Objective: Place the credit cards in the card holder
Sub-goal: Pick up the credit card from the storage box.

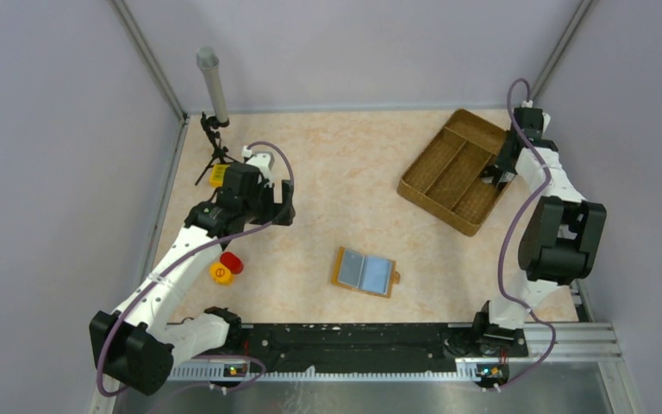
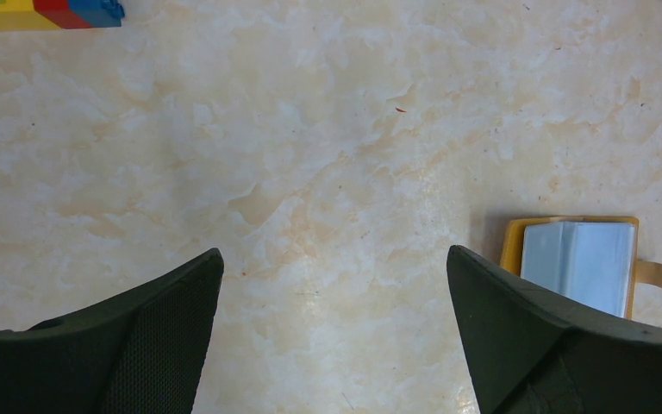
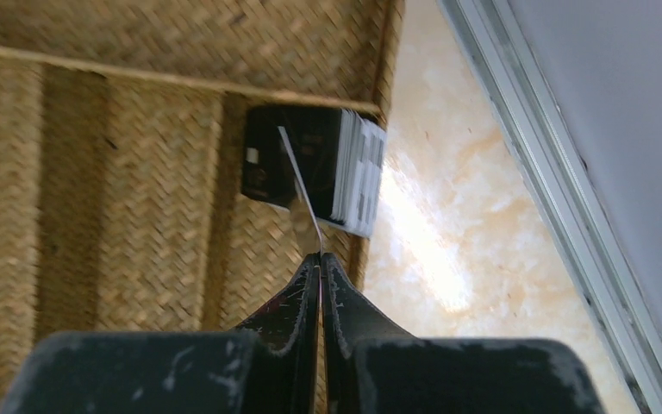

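In the right wrist view my right gripper (image 3: 321,255) is shut on one thin credit card (image 3: 298,185), seen edge-on and rising out of the fingertips. Behind it a stack of dark credit cards (image 3: 263,164) leans in the corner of the woven tray (image 3: 138,216). From above, the right gripper (image 1: 491,177) hangs over the tray's right compartment. The card holder (image 1: 364,272) lies open on the table, orange-tan with pale sleeves. It also shows at the right of the left wrist view (image 2: 577,259). My left gripper (image 2: 334,252) is open over bare table, left of the holder.
The brown woven tray (image 1: 457,168) sits at the back right. A yellow-red-blue toy block (image 2: 43,13) lies near the left arm. A red and yellow piece (image 1: 226,267) lies at the front left. A small tripod with a grey cylinder (image 1: 214,86) stands at the back left.
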Motion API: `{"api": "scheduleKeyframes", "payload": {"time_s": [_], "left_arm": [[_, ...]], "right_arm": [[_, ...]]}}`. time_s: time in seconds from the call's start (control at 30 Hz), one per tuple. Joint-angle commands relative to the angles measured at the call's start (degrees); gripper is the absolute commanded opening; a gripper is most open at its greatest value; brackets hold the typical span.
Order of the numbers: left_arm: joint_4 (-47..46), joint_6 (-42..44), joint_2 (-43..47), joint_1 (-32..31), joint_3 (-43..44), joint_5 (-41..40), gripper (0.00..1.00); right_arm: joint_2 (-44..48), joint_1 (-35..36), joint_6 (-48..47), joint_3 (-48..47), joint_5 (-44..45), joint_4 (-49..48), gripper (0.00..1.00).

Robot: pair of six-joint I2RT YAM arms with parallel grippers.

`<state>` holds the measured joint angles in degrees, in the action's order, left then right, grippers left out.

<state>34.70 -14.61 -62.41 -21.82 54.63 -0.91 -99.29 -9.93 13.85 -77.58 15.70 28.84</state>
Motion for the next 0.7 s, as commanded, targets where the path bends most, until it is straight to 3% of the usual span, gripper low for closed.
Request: {"api": "scheduleKeyframes", "payload": {"time_s": [0.0,0.4,0.67], "left_arm": [[-1.8,1.2,0.4,0.2,0.0,0.5,0.99],[-1.7,1.4,1.0,0.2,0.1,0.6,0.99],[-1.8,1.7,1.3,0.2,0.4,3.6,0.99]], "right_arm": [[2.5,-1.0,-2.8,0.4,-5.7,-7.8,0.0],[10.5,-1.0,-3.8,6.1,-18.5,-17.9,0.0],[18.6,-0.7,-1.3,7.7,-20.5,-12.8,0.0]]}}
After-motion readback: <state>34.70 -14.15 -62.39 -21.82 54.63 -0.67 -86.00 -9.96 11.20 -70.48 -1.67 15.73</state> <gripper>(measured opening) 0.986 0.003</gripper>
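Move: The card already pinched in the right gripper is bound for the open card holder, about 37 cm to the left of this gripper, some 26 cm nearer the base and 8 cm lower. The remaining card stack lies about 2 cm ahead, level sideways and 6 cm below; the storage box's middle is roughly 10 cm left, 1 cm ahead and 6 cm below. From the left gripper the holder is some 20 cm right, 10 cm back and 13 cm below. Keep the right fingers shut on the card and lift it away from the stack. Ease forward 2 to 3 cm first, swing left about 5 cm across the box's divider, then climb quickly to some 8 cm above the start, drawing back slightly. Tip the fingers up and outward about 20 degrees while turning the hand counter-clockwise by some 15. ##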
